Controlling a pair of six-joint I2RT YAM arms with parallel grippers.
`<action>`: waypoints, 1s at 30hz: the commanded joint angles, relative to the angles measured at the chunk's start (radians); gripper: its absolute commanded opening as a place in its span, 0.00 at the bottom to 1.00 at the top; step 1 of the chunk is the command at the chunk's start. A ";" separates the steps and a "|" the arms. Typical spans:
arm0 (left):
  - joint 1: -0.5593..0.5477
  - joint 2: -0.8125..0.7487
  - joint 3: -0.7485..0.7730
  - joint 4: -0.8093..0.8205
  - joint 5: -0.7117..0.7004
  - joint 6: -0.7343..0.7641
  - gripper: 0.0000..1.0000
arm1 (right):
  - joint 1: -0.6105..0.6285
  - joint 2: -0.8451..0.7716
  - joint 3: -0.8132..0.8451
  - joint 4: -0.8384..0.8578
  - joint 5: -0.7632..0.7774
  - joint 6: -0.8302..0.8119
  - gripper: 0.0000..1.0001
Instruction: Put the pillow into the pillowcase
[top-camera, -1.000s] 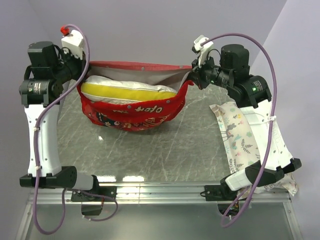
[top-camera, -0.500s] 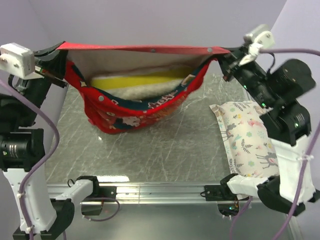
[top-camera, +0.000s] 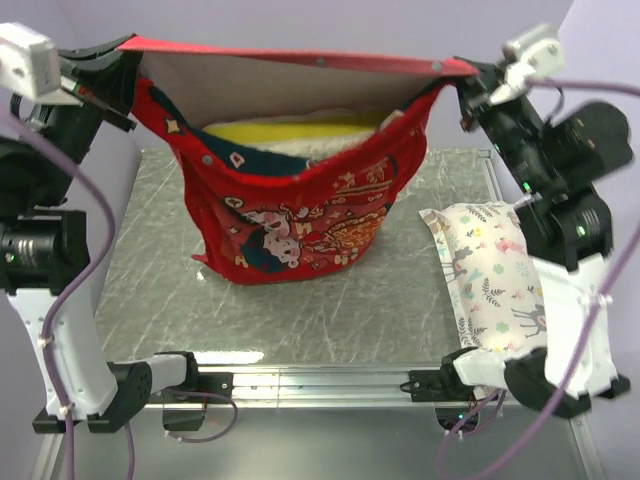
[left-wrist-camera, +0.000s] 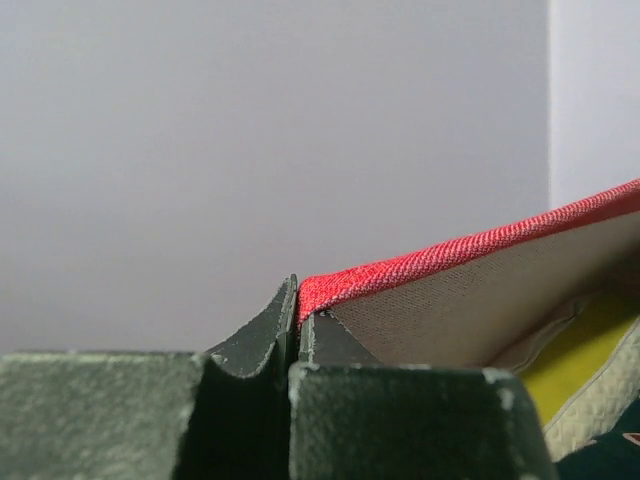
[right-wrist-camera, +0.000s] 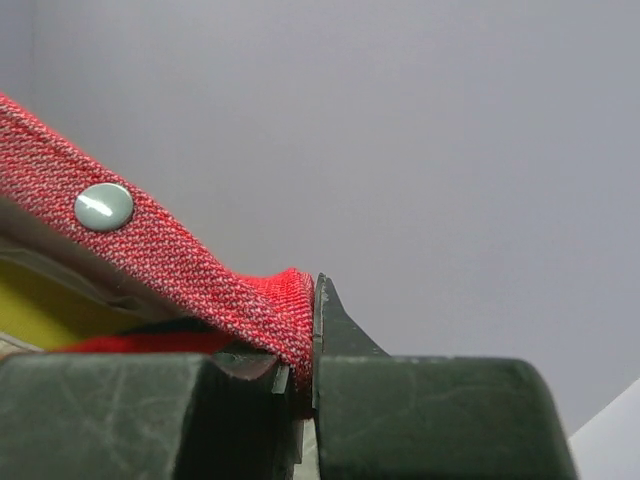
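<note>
The red pillowcase (top-camera: 300, 220) hangs high above the table with its mouth upward, the cartoon couple facing me. My left gripper (top-camera: 128, 55) is shut on its top left corner and my right gripper (top-camera: 458, 80) is shut on its top right corner. Inside the open mouth lies the pillow (top-camera: 290, 135), of which only a yellow strip and a little white show. In the left wrist view the fingertips (left-wrist-camera: 285, 315) pinch the red hem (left-wrist-camera: 450, 255). The right wrist view has the red hem (right-wrist-camera: 200, 265), with a metal snap, clamped between the jaws.
A white floral animal-print pillow (top-camera: 490, 275) lies on the right side of the grey marble table (top-camera: 140, 290), partly under the right arm. The arm bases sit on the rail at the near edge. A lilac wall stands behind.
Both arms have lifted the pillowcase's mouth higher and pulled it taut. The case now hangs deeper and upright, and the pillow has sunk further into it.
</note>
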 joint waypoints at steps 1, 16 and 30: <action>0.086 -0.057 0.026 0.176 -0.369 0.017 0.01 | -0.112 -0.180 -0.004 0.241 0.338 0.031 0.00; 0.086 0.227 -0.085 0.222 -0.228 -0.124 0.00 | -0.118 0.209 0.086 0.207 0.315 0.051 0.00; 0.330 0.531 0.240 0.721 -0.309 -0.503 0.01 | -0.172 0.329 0.466 0.664 0.410 0.112 0.00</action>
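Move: I'm already holding the pillowcase's mouth high and stretched, one rim corner in each hand. The pillow is inside it, its middle roughly 30 cm below my left hand, 18 cm to the right and 5 cm ahead. From my right hand the pillow is about 22 cm left, 3 cm ahead and just as far down. The floral pillow lies on the table some 23 cm right of that hand, 8 cm back and 65 cm below. With both grips kept shut on the rim corners, I ease back 3–4 cm, then fling both hands forward together, about 30 cm with my left and rather less with my right, carrying the open mouth away from me. Both sink on the way, my left more, its wrist tipping nearly 20 degrees down and rolling left side down; at the very end they check and lift slightly. ##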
